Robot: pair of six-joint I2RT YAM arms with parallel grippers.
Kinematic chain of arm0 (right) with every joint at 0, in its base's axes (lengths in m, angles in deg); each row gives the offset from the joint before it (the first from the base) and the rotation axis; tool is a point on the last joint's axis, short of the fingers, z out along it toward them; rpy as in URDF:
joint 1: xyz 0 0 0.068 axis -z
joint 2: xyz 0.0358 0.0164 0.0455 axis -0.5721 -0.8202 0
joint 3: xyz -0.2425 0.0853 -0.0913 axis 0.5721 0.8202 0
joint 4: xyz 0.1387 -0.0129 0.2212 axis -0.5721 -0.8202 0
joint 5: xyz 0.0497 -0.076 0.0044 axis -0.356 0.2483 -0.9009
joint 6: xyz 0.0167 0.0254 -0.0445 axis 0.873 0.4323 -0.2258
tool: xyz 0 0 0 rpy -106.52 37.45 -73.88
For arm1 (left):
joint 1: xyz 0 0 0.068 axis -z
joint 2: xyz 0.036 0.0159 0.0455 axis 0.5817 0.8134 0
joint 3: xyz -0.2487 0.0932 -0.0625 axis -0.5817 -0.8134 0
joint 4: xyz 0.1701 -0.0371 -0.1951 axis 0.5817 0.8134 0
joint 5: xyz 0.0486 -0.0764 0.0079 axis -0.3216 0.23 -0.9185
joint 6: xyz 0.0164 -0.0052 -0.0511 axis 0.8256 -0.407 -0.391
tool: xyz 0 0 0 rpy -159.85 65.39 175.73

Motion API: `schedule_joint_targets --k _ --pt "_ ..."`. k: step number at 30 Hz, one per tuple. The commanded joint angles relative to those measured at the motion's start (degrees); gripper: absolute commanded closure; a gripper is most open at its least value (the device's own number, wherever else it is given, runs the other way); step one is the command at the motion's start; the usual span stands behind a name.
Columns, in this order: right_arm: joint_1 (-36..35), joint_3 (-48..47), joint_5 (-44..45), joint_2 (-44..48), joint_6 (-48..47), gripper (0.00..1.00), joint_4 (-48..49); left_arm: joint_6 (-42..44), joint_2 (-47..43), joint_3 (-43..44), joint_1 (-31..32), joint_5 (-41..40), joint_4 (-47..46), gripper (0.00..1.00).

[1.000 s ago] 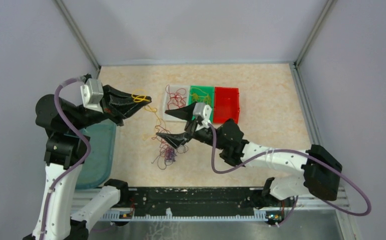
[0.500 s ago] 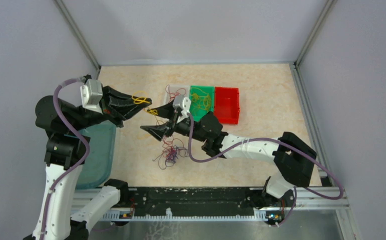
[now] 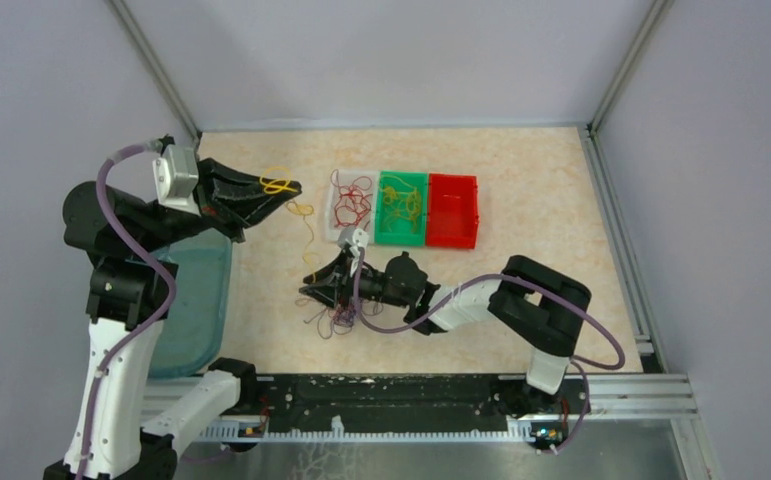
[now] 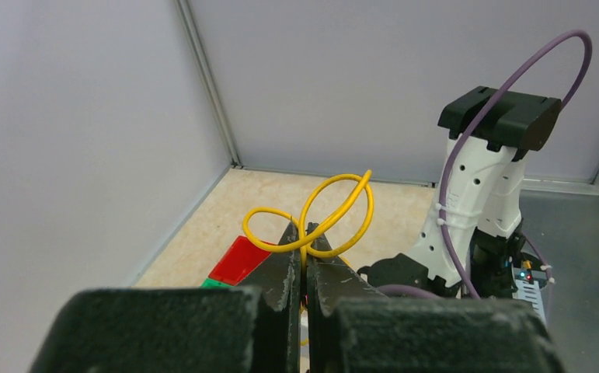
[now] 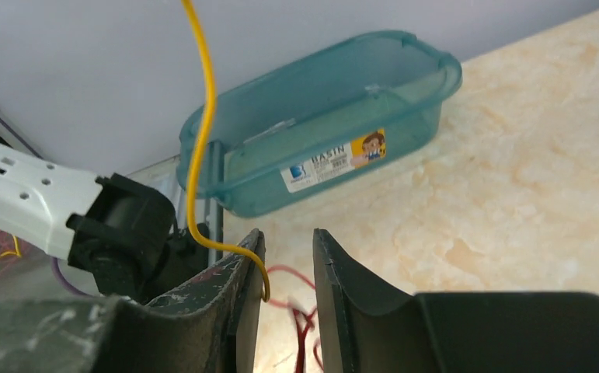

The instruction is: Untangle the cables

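My left gripper (image 3: 289, 190) is raised at the left and shut on a yellow cable (image 3: 278, 184). In the left wrist view the yellow cable (image 4: 341, 203) loops above the pinched tips of the left gripper (image 4: 305, 239). From there the strand hangs down toward a tangle of red and dark purple cables (image 3: 336, 308) on the table. My right gripper (image 3: 311, 291) is low over that tangle. The right gripper (image 5: 288, 242) has its jaws a narrow gap apart. The yellow cable's end (image 5: 264, 286) curls against the left finger, and red cables (image 5: 300, 315) lie below the gap.
A teal basin (image 3: 196, 300) stands at the left edge, also visible as the basin (image 5: 319, 132) ahead of the right wrist. Three small trays sit at the back: a clear tray (image 3: 335, 231) with red cables, a green tray (image 3: 401, 178) with yellow cables, and a red tray (image 3: 453, 212).
My right gripper has dropped toward the tangle, its jaws narrowing. The left gripper has lifted a little back and up with the yellow cable.
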Motion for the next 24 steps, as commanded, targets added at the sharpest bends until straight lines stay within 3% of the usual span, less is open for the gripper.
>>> schedule_joint_targets --k 1,17,21,24 --pt "-0.83 1.58 0.33 -0.95 1.70 0.70 7.08 0.50 0.54 3.85 -0.09 -1.26 -2.11 1.00" --pt "-0.83 11.48 7.40 -5.22 2.11 0.67 15.12 4.78 3.43 11.23 -0.09 -6.42 -5.13 1.00" --pt "-0.46 10.85 7.65 0.00 0.66 0.45 13.31 4.29 2.68 7.41 -0.09 -5.60 -3.63 1.00" --pt "0.58 10.29 6.64 6.64 -0.22 0.38 11.60 4.14 1.83 3.84 -0.09 -5.46 -2.95 1.00"
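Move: The left hand pinches the yellow cable high up, and the red-purple tangle lies roughly 46 cm below it, 4 cm ahead and 2 cm right. The right hand, fingers part closed where the yellow cable meets red strands, has that tangle about 16 cm below, 3 cm ahead and 4 cm to its right. From the right hand, the white box stands some 30 cm ahead and 7 cm right, the teal basin 6 cm ahead and 26 cm left. With the yellow cable bent against one fingertip and red strands between its fingers, the right hand strips downward about 9 cm towards the table, drifting some 4 cm right, then opens wider as it lifts back slightly. The left keeps its pinch and pulls the yellow cable up about 7 cm, rolling a little, before easing down a centimetre. ##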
